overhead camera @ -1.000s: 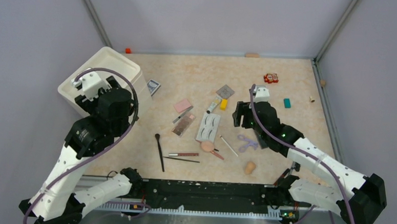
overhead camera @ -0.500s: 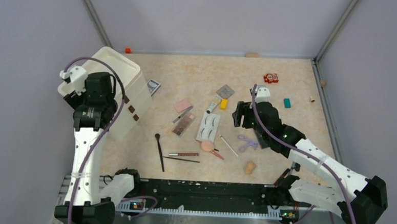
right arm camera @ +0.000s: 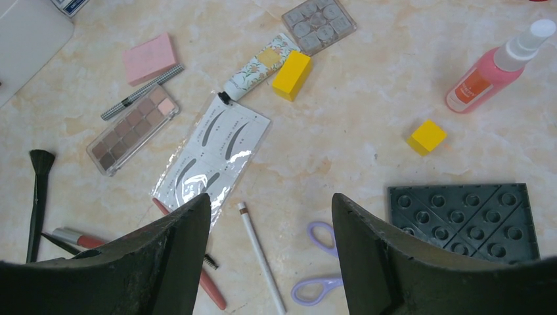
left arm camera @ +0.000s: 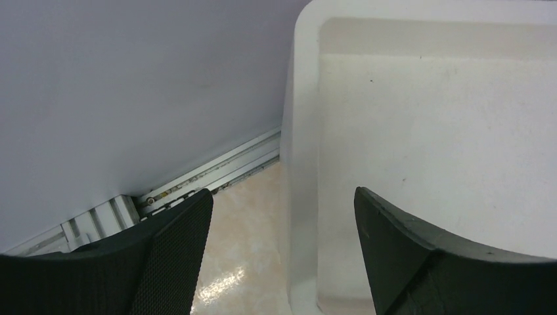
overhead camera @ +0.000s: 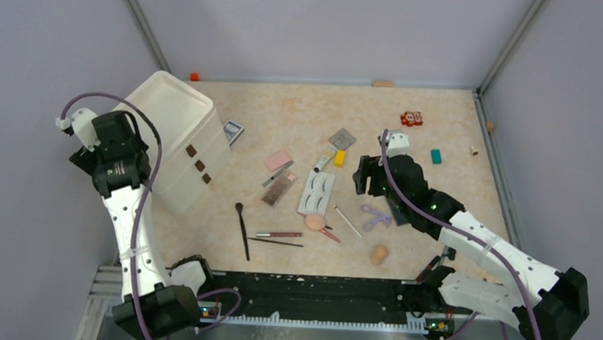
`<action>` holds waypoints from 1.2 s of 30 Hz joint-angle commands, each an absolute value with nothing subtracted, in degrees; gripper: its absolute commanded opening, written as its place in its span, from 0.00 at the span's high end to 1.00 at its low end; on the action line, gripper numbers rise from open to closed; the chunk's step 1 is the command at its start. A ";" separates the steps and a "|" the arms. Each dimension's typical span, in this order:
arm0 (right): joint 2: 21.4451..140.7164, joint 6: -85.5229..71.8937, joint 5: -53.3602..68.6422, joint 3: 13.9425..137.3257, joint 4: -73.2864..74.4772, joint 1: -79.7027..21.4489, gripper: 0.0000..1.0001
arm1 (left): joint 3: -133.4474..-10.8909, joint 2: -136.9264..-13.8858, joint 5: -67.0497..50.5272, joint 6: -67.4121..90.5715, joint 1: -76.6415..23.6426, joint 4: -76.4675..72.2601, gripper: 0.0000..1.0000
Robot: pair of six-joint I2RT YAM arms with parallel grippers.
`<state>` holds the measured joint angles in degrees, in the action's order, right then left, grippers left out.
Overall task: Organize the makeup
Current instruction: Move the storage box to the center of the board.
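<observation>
The makeup lies scattered mid-table: pink compact, brown eyeshadow palette, white eyelash card, black brush, white pencil, purple scissors, peach puff and sponge. My right gripper hovers open behind the white pencil, holding nothing. My left gripper is open and empty at the far left, over the left rim of the white drawer box.
A yellow block, a smaller yellow block, a pink spray bottle and a dark studded plate lie near the right gripper. A teal block and a blue patterned box sit farther off. Grey walls enclose the table.
The left arm swung from above the drawer box out to its left side, and its jaws widened. The right arm and the makeup have not moved.
</observation>
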<state>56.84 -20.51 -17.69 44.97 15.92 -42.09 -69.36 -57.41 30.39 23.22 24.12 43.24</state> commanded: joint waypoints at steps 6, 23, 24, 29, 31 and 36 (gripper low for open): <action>56.33 -19.48 -16.62 46.41 15.33 -41.56 0.33 | -65.21 -60.34 23.68 23.20 25.92 36.32 0.28; 55.82 -20.33 -17.65 46.25 15.04 -41.48 0.33 | -63.40 -65.01 3.14 17.49 25.03 28.71 0.89; 55.57 -20.37 -17.82 46.19 15.11 -41.48 0.33 | -63.33 -65.22 2.41 17.23 24.27 28.36 0.91; 54.32 -20.99 -18.31 45.45 14.94 -41.48 0.33 | -63.79 -67.03 2.58 17.06 17.10 27.48 0.92; 54.24 -21.18 -18.34 45.35 15.07 -41.48 0.33 | -64.09 -67.98 5.92 17.85 12.08 26.94 0.91; 53.71 -21.38 -18.86 45.18 15.83 -41.49 0.33 | -65.59 -73.09 9.25 21.67 4.89 24.05 0.91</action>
<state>55.48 -20.84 -17.32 44.97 15.92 -42.09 -65.54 -68.03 17.65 17.02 11.09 23.07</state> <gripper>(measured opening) 0.668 0.238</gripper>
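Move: The storage box's near-left rim lies about 4 cm ahead of the left hand and 3 cm below, already between the open fingers' lines; the box's middle is some 9 cm ahead and 12 cm to the right. On the table, the small silver case is roughly 14 cm ahead and 25 cm right, the pink box 7 cm ahead and 38 cm right. From the right hand the rim is about 60 cm left, level ahead, 6 cm higher. Pinching the storage box's near-left rim, one finger inside the wall and one outside, the left hand first eases forward and down about 3 cm as its fingers close. It then keeps that grip and drags the box forward and to the right, roughly 12 cm, faster towards the end, turning clockwise about 25 degrees. ##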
